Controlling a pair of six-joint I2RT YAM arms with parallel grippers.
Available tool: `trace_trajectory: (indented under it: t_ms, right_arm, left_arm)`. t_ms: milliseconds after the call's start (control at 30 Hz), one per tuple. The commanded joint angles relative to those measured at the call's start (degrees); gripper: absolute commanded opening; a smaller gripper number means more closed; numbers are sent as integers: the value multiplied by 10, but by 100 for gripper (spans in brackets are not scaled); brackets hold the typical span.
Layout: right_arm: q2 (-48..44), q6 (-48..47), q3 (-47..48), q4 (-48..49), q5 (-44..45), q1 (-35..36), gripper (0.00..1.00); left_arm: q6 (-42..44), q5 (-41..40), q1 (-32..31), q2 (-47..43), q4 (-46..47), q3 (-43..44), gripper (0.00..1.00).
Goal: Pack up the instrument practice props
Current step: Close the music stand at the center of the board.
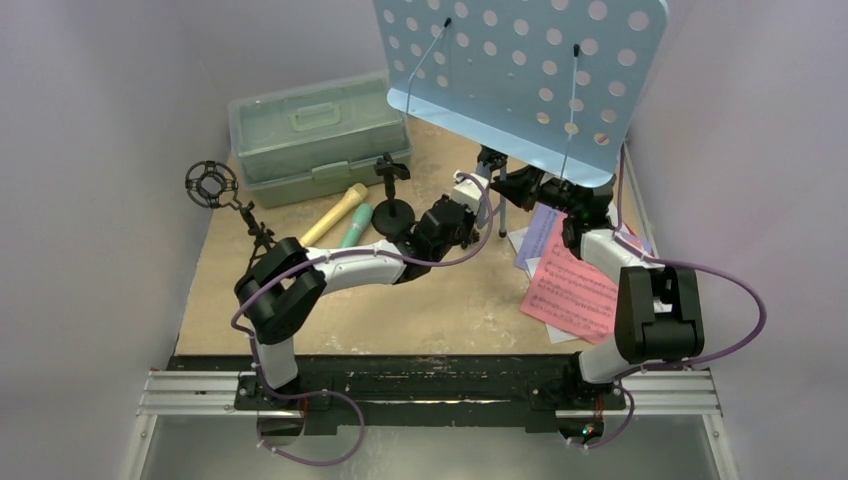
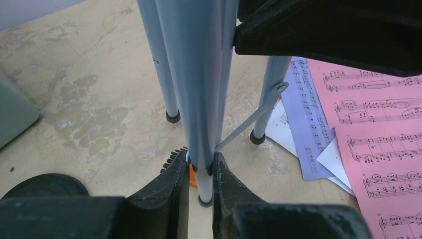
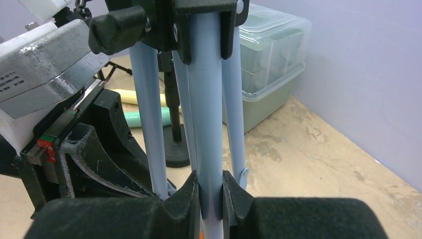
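Note:
The light-blue perforated music rack point(image 1: 520, 70) stands upright at the back right on its tripod legs point(image 2: 171, 74). My left gripper point(image 2: 200, 167) is shut on one of its tripod legs, well above the table. My right gripper point(image 3: 210, 191) is shut on a tube of the same stand point(image 3: 206, 99) from the other side. Both meet under the rack, left gripper point(image 1: 478, 198), right gripper point(image 1: 535, 190). Pink point(image 1: 570, 290), purple point(image 1: 540, 235) and white point(image 2: 283, 134) music sheets lie beside the legs. Tan point(image 1: 335, 213) and teal point(image 1: 356, 225) microphones lie left of the round-base holder point(image 1: 393, 195).
A pale green case point(image 1: 315, 135) sits closed at the back left. The ring-top tripod holder point(image 1: 215, 187) stands at the left edge of the tan board. Walls close in on both sides. The round base point(image 2: 45, 185) lies close to my left fingers.

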Motion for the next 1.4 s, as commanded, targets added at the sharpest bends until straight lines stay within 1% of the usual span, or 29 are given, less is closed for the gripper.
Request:
trace_trajectory:
  t_ms: [0,100,133,233,400,467,567,700,767,800,833,900,933,1033,1133,1167,1367]
  right_arm:
    - [-19,113,0,123,-18,16,0]
    - [-14,105,-7,111,-22,12,0]
    - [-14,97,-10,102,-22,10,0]
    - [-12,80,-17,84,-19,3,0]
    - [-11,77,-24,82,-21,-5,0]
    - [-10,79,-28,84,-24,-10,0]
    - [-7,82,-36,90,-25,-15,0]
    - [-4,88,-37,96,-26,-18,0]
    - [-3,90,-38,99,-25,-18,0]
    - [-3,90,-38,100,-24,-18,0]
    - [-2,90,-39,101,-24,-18,0]
    - [0,96,-40,109,-23,-18,0]
    - [1,100,-42,114,-23,-18,0]
    - [1,107,-43,123,-23,-18,0]
    - [0,111,-44,127,-22,-18,0]
    - [1,112,-45,129,-22,-18,0]
    - [4,123,-48,146,-24,-18,0]
  left_arm:
    - [25,95,-6,-15,138,31,0]
    - [25,123,-2,-19,147,27,0]
    - [24,131,-2,-22,149,22,4]
    - [16,148,0,-36,172,-8,23]
    - [-12,174,5,-70,214,-71,55]
    - [-16,175,6,-90,221,-91,65]
    - [-12,176,7,-133,234,-124,74]
    - [11,206,7,-189,271,-172,78]
    - [23,209,7,-216,316,-201,78]
    - [25,190,6,-228,355,-222,82]
    - [26,171,4,-234,409,-242,91]
    - [37,153,3,-228,497,-258,98]
    - [48,150,3,-219,507,-248,99]
    - [71,137,0,-185,476,-190,100]
    - [102,132,1,-137,529,-159,100]
    - [111,129,1,-124,532,-143,100]
    - [120,113,1,-46,500,-33,98]
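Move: Both grippers are on the stand's gathered legs. From the left hand, the leg hub on the centre pole is about 16 cm up, 2 cm ahead and 3 cm right. The orange brush is 15 cm below and 2 cm left, the mic stand 16 cm left, 2 cm ahead and 9 cm lower, and the pink sheet 17 cm right, 11 cm back and 16 cm below. From the right hand, the hub is straight above by roughly 8 cm. Open the left gripper wide to let go of the leg, draw it back about 8 cm and a little left while it climbs, then swing it forward and right towards the hub, some 18 cm higher in all, tipping the fingers up about 35 degrees and rolling the left side down. Keep the right gripper shut on its leg, easing back and down about a centimetre. ##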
